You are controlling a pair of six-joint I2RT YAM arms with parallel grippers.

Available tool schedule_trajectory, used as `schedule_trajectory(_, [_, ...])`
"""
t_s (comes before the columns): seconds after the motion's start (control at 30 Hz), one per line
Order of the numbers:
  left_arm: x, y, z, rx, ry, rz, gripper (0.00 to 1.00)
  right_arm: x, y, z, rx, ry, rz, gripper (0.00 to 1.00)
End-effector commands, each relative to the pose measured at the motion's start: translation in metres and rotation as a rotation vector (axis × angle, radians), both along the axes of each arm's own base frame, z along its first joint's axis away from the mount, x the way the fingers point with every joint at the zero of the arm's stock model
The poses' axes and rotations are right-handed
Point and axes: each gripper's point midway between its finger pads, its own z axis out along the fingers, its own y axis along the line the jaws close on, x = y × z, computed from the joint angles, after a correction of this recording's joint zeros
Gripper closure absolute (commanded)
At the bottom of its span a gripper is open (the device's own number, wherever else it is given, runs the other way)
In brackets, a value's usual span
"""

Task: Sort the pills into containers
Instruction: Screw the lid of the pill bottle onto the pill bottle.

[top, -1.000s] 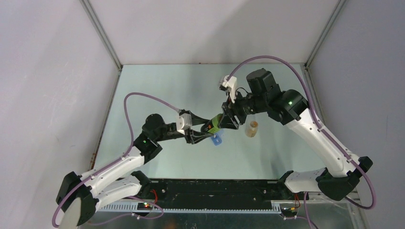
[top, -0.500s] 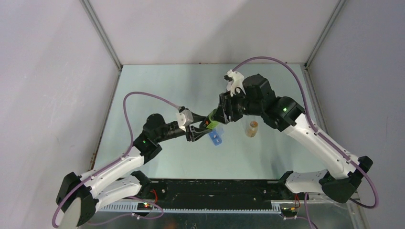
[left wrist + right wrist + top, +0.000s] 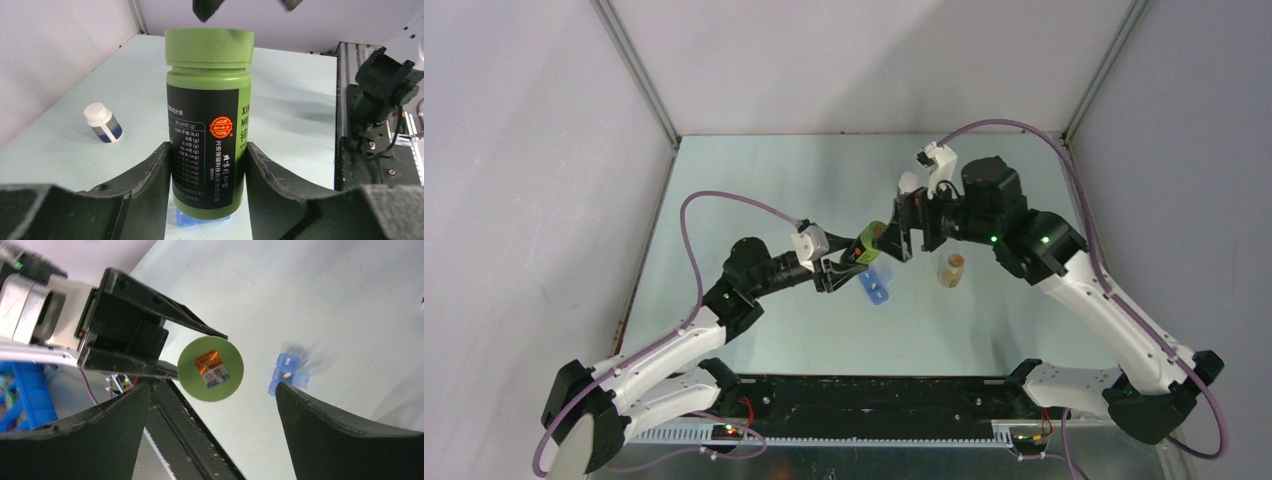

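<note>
My left gripper [image 3: 849, 262] is shut on a green pill bottle [image 3: 869, 243] with a black label, held above the table. In the left wrist view both fingers press the bottle's [image 3: 209, 125] lower sides, and its green cap is on. My right gripper [image 3: 902, 228] stands open just beyond the cap, facing it and not touching. The right wrist view looks straight at the round cap [image 3: 210, 368], between my wide-apart fingers [image 3: 120, 425]. A blue pill box [image 3: 877, 288] lies open on the table below the bottle, with a small pill [image 3: 287, 375] in one compartment.
A small amber bottle [image 3: 951, 269] stands on the table right of the pill box. A white bottle with a blue label [image 3: 102, 122] stands farther back. Side walls close in the table on three sides, and the black base rail [image 3: 874, 395] runs along the near edge.
The right gripper, earlier closed around the green bottle's cap, has opened wide but stayed close by. The left gripper still holds the bottle and has barely shifted.
</note>
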Motion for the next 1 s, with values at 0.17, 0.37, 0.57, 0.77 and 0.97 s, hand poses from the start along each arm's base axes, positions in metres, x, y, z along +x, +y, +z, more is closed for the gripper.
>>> schedule_trajectory(0.17, [-0.024,-0.013,0.034,-0.026,-0.105,-0.167,1.0,-0.038,-0.015,-0.001,-0.123,-0.285,0.388,0.12])
schedule_trajectory(0.37, [-0.033,-0.016,0.034,-0.021,-0.105,-0.228,1.0,-0.035,-0.014,-0.003,-0.154,-0.319,0.425,0.25])
schedule_trajectory(0.57, [-0.041,-0.018,0.033,-0.019,-0.107,-0.28,1.0,-0.032,-0.005,-0.004,-0.137,-0.295,0.445,0.29])
schedule_trajectory(0.77, [-0.043,-0.019,0.035,-0.022,-0.11,-0.297,1.0,-0.022,0.006,-0.015,-0.144,-0.223,0.417,0.43])
schedule_trajectory(0.97, [-0.031,-0.016,0.036,-0.031,-0.107,-0.216,1.0,-0.028,0.023,-0.009,-0.041,-0.158,0.386,0.56])
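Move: The green lid, already sitting on the bottle that the left hand holds, is about 1 cm ahead of the open right hand, 3 cm to its left and 2 cm lower. On the table some 30 cm below the right hand, the blue pill box is about 3 cm ahead and 2 cm left, and the clear pill jar is 4 cm ahead and 14 cm right. From the left hand, the lid is roughly 1 cm ahead, 4 cm right and 5 cm up. With its fingers wide open, the right hand swings back about 3 cm, slightly right and up, turning some 25 degrees counter-clockwise to wind back for another grip, then sinks about 4 cm and edges left over the lid while its fingers close by nearly half and pinch the lid's sides. Meanwhile the left hand keeps its steady hold low on the bottle and carries it back about 3.5 cm and a little right, turning some 13 degrees clockwise, so that the lid comes between the right fingers. ##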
